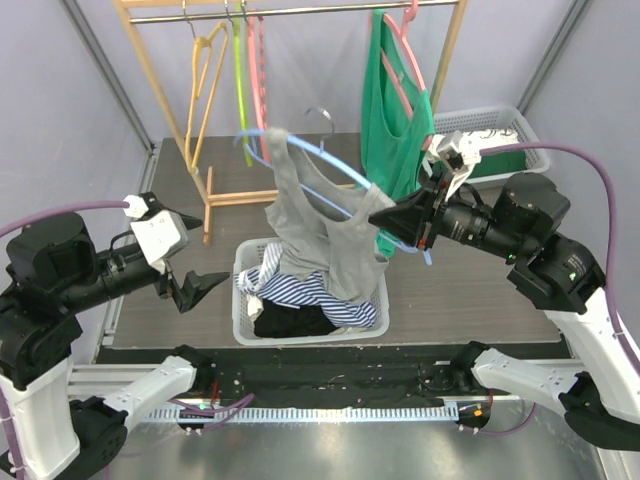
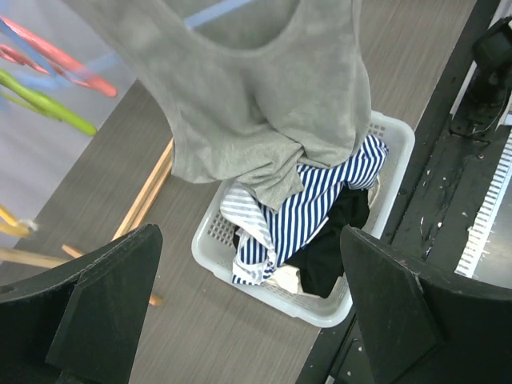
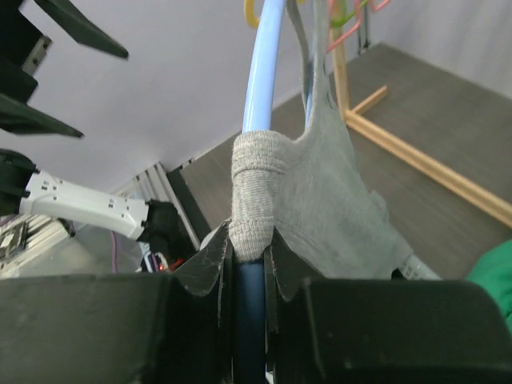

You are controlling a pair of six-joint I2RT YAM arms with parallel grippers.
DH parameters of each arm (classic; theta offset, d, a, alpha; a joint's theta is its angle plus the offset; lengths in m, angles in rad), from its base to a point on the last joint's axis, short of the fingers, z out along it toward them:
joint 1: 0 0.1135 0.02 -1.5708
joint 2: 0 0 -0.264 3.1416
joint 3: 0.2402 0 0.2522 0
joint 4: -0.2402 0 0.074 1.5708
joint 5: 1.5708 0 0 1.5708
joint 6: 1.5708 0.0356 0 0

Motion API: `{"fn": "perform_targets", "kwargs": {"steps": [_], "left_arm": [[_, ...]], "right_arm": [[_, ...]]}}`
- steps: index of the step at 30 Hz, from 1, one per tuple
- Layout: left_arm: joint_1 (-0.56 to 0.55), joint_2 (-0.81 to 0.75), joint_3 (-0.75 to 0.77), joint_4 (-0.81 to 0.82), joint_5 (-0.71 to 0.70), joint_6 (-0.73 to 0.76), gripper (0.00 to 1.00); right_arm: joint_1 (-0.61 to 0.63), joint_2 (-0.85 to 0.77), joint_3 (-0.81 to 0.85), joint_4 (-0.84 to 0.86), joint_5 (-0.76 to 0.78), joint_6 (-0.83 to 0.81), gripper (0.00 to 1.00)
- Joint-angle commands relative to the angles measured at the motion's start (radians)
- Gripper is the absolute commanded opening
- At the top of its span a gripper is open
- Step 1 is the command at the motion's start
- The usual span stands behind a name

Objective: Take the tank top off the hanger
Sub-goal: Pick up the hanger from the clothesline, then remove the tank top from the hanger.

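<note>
A grey tank top (image 1: 325, 235) hangs on a light blue hanger (image 1: 330, 160), held tilted above a white basket (image 1: 243, 262); its hem droops onto the clothes inside. My right gripper (image 1: 392, 217) is shut on the hanger's right end, where the top's strap wraps the bar (image 3: 254, 192). The hanger bar (image 3: 260, 72) runs up from the jaws. My left gripper (image 1: 205, 285) is open and empty, left of the basket. In the left wrist view the tank top (image 2: 264, 96) hangs ahead, above the basket (image 2: 396, 132).
The basket holds a blue-and-white striped shirt (image 1: 310, 290) and black cloth (image 1: 295, 320). A wooden rack (image 1: 215, 195) behind carries yellow, green and pink hangers (image 1: 240, 80) and a green tank top (image 1: 390, 120). Another white basket (image 1: 490, 135) stands at the back right.
</note>
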Motion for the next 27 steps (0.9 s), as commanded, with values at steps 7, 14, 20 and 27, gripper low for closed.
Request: {"fn": "perform_targets", "kwargs": {"steps": [7, 14, 20, 27], "left_arm": [[0.015, 0.035, 0.021, 0.022, 0.096, -0.005, 1.00], [0.014, 0.077, -0.004, -0.010, 0.203, 0.043, 1.00], [0.014, 0.077, -0.055, -0.024, 0.332, 0.112, 1.00], [0.014, 0.074, -0.098, -0.108, 0.425, 0.260, 1.00]], "right_arm": [[0.002, -0.053, -0.093, -0.112, -0.284, -0.036, 0.01], [0.002, -0.052, -0.096, -0.171, -0.372, -0.112, 0.01], [0.002, 0.011, 0.000, -0.237, -0.407, -0.212, 0.01], [0.012, 0.085, 0.072, -0.275, -0.464, -0.238, 0.01]]}}
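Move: The blue hanger's free left end stands about 17 cm ahead of my open left hand, 6 cm right and slightly higher; the laundry basket is 10 cm ahead, 14 cm right and some 35 cm below. From my right hand, still gripping the hanger's other end and strap, my left fingers are about 30 cm left, 5 cm back and a little lower; the basket is 15 cm left, 6 cm ahead, far below; the green top is 25 cm ahead. I swing the hanger's free end back to my left hand: my right keeps its pinch on bar and strap, draws back about 6 cm and down 8, then rises a touch, turning some 25 degrees counter-clockwise with its fingertips dipping. My left, fingers wide open, first lifts slightly, then eases right and down towards the hanger, turning about 20 degrees clockwise, without closing. ##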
